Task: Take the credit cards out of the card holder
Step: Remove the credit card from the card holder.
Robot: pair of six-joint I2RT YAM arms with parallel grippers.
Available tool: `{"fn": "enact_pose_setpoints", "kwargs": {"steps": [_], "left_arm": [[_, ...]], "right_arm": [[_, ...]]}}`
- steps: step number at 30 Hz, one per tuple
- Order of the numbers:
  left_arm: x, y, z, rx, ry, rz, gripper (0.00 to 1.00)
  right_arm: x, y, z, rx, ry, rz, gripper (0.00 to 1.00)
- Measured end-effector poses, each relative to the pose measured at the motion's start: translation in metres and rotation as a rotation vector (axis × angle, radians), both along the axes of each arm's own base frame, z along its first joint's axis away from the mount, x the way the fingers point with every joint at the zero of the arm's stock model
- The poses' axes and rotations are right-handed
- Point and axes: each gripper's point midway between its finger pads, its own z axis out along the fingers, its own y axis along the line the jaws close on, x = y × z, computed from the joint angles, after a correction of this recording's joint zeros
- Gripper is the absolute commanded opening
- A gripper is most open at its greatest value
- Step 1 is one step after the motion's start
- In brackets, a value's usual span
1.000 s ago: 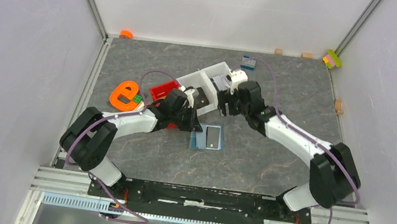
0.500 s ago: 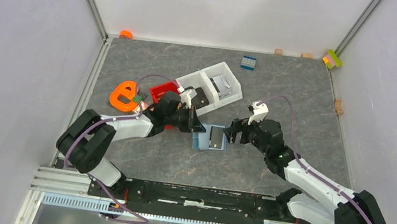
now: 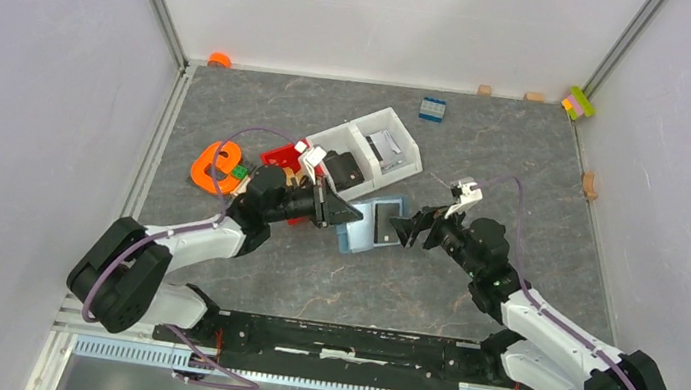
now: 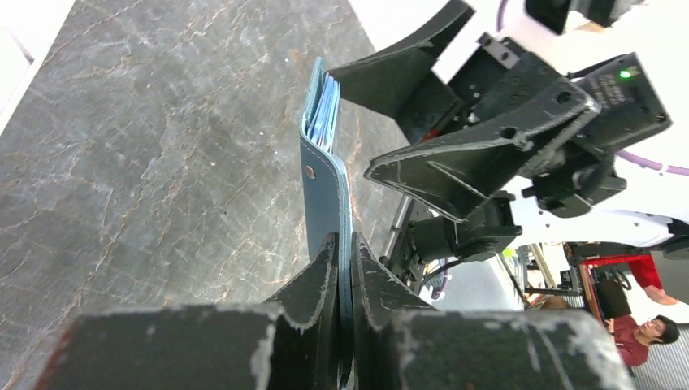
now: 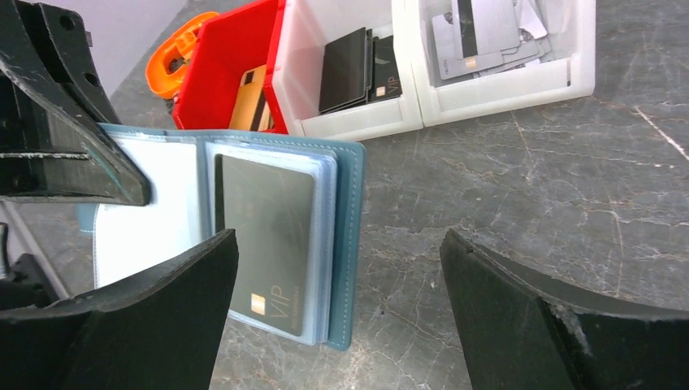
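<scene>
The card holder [image 3: 369, 230], a teal wallet with a pale blue inside, is spread open and held up off the table. My left gripper [image 3: 343, 215] is shut on its left flap; in the left wrist view the flap [image 4: 323, 191] runs edge-on between the closed jaws [image 4: 344, 272]. A dark grey credit card marked VIP [image 5: 264, 231] lies in the top clear sleeve, and further sleeves are stacked beneath it. My right gripper [image 5: 337, 237] is open wide just right of the holder [image 5: 351, 236], over its right edge, touching nothing. In the top view that gripper [image 3: 405, 228] faces the left one.
Behind the holder stands a white two-compartment tray [image 3: 388, 113] with black cards [image 5: 345, 69] and grey cards [image 5: 479, 36]. A red bin [image 5: 223, 69] with a tan card [image 5: 250, 97] sits beside it, then an orange piece [image 3: 214, 166]. A blue studded brick [image 3: 432, 109] lies far back.
My right arm swung back from over the white tray to the holder's right side, its jaws opening wide. The left gripper raised the holder and shifted it slightly away.
</scene>
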Motion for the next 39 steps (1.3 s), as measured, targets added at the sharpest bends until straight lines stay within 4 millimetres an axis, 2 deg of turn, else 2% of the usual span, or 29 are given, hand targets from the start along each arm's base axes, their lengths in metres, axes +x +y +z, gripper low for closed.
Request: {"fn": "enact_pose_setpoints", "kwargs": {"steps": [7,10,14,17,23,25,28,33,35,39], "left_arm": [[-0.008,0.004,0.020,-0.069,-0.076,-0.003,0.02],[-0.012,0.006,0.028,-0.093,-0.106,-0.002,0.03],[-0.015,0.008,0.039,-0.119,-0.143,-0.003,0.03],[-0.015,0.008,0.045,-0.138,-0.161,-0.005,0.03],[-0.018,0.006,0.050,-0.156,-0.170,-0.023,0.03],[-0.018,0.006,0.050,-0.156,-0.166,-0.023,0.04],[-0.017,0.007,0.047,-0.147,-0.154,-0.018,0.11],[-0.001,0.012,0.027,-0.052,-0.093,0.080,0.44],[0.010,0.016,0.017,0.028,-0.061,0.152,0.49],[0.028,0.024,0.003,0.177,-0.029,0.258,0.55]], "right_arm": [[-0.008,-0.004,-0.003,0.148,0.021,0.056,0.98],[-0.015,0.007,0.004,0.216,0.023,0.138,0.95],[-0.027,0.023,0.015,0.294,0.016,0.258,0.84],[-0.034,0.028,0.021,0.325,0.007,0.310,0.71],[-0.040,0.031,0.037,0.355,-0.041,0.354,0.31],[-0.041,0.030,0.040,0.360,-0.052,0.356,0.20],[-0.042,0.031,0.041,0.362,-0.053,0.362,0.12],[-0.042,0.031,0.035,0.353,-0.028,0.354,0.04],[-0.039,0.029,0.029,0.338,-0.011,0.336,0.01],[-0.031,0.025,0.009,0.287,0.051,0.278,0.02]]}}
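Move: The card holder hangs open in the left hand, its middle some 4 cm to that hand's right and 1 cm back, about level. From the open right hand the holder's middle lies some 6 cm left and 3 cm back, about level. The tray's black-card compartment is about 9 cm ahead of the left hand and 4 cm left, the red one 5 cm ahead and 14 cm left, both some 9 cm lower; the silver-card one is 13 cm ahead of the right hand, 6 cm left and 8 cm lower. While the left hand keeps its pinch and lifts the holder some 5 cm, tilting it slightly, the right hand comes back, up and left about 6 cm in all, turning some 30 degrees (counter-clockwise, left side rising), and shuts its fingers on the holder's right edge. With that grip made, both hands sink, the right by about 3 cm, and the left opens halfway to let go of the holder's left part, going forward about 4 cm and turning counter-clockwise. ##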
